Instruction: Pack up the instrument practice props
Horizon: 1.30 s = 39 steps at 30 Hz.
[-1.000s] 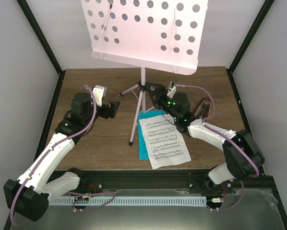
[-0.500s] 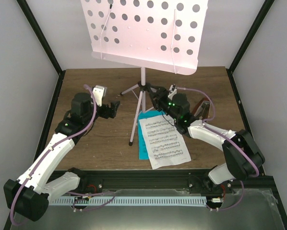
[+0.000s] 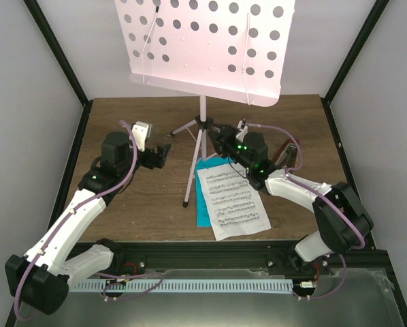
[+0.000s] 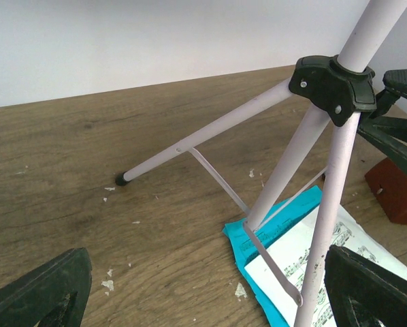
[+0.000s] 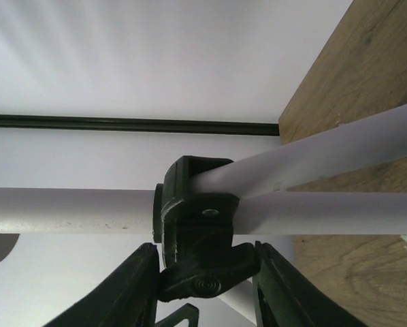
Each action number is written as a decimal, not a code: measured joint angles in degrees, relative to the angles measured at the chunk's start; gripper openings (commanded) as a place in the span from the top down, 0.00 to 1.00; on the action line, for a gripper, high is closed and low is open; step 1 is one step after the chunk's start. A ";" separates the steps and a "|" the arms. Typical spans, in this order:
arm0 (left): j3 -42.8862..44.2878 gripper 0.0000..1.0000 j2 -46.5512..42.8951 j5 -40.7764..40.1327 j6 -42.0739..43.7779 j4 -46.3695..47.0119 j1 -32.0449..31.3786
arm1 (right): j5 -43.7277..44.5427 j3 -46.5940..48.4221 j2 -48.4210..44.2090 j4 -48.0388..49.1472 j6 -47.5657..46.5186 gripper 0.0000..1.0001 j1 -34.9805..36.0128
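The pale pink music stand (image 3: 207, 44) stands at the table's back, its tripod legs meeting at a black hub (image 3: 205, 123). My right gripper (image 3: 214, 133) has closed in from the right; in the right wrist view its fingers (image 5: 132, 289) press both ends of the hub's black knob (image 5: 207, 276). A white music sheet (image 3: 234, 203) lies on a cyan one (image 3: 203, 212) under the near leg. The brown metronome (image 3: 289, 155) sits behind my right arm. My left gripper (image 3: 164, 153) hangs open left of the legs (image 4: 210, 133), holding nothing.
Black frame posts (image 3: 57, 54) and white walls close in the table on three sides. The stand's desk overhangs the back of the table. Bare wood (image 3: 156, 197) lies left of the sheets, with paper flecks (image 4: 108, 283) scattered on it.
My right gripper slid a little left toward the stand's hub and its fingers closed in on the knob. The left arm, sheets and stand have not moved.
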 measured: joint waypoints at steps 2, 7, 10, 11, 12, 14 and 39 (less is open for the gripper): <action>0.00 0.05 0.00 0.00 0.02 -0.02 -0.02 | -0.42 0.00 0.28 0.85 0.68 0.70 0.00; -0.02 0.06 0.00 0.00 0.13 -0.02 -0.07 | -1.25 -0.04 0.48 1.86 2.01 0.84 0.15; -0.02 0.06 0.00 0.00 0.22 -0.02 -0.07 | -1.18 -0.39 0.48 2.10 2.49 0.89 0.13; 0.00 0.06 0.00 0.00 0.22 -0.02 -0.07 | -1.14 -0.57 0.48 2.36 2.75 0.89 0.11; -0.02 0.05 0.00 0.00 0.22 -0.02 -0.07 | -1.05 -0.81 0.48 2.71 2.95 0.89 0.13; -0.02 0.05 0.00 0.02 0.24 -0.02 -0.07 | -1.01 -1.42 0.46 3.85 3.10 0.84 0.13; -0.02 0.05 -0.33 0.28 0.85 -0.02 -0.44 | 0.85 -2.67 -0.68 5.18 -5.64 0.99 0.00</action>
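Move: The right hand has the wing knob of the music stand's tripod hub between its fingertips, about 1 cm ahead and 1 cm to the left of the hand point, level with it. The hub itself is some 3 cm ahead and 3 cm left. On the table about 25 cm below lies the white music sheet, 15 cm back and 8 cm right. From the left hand the knob is about 7 cm ahead and 17 cm right, level. The right fingers, partly closed around the ends of the wing knob, squeeze nearly shut, reopen to about a third and shut again, ending in a pinch on the knob's two flat faces. Between squeezes the hand slips about 1.5 cm right, then starts back left, staying at the hub. The wrist rolls slightly clockwise, then some 10 degrees counter-clockwise, seen from behind the hand. ##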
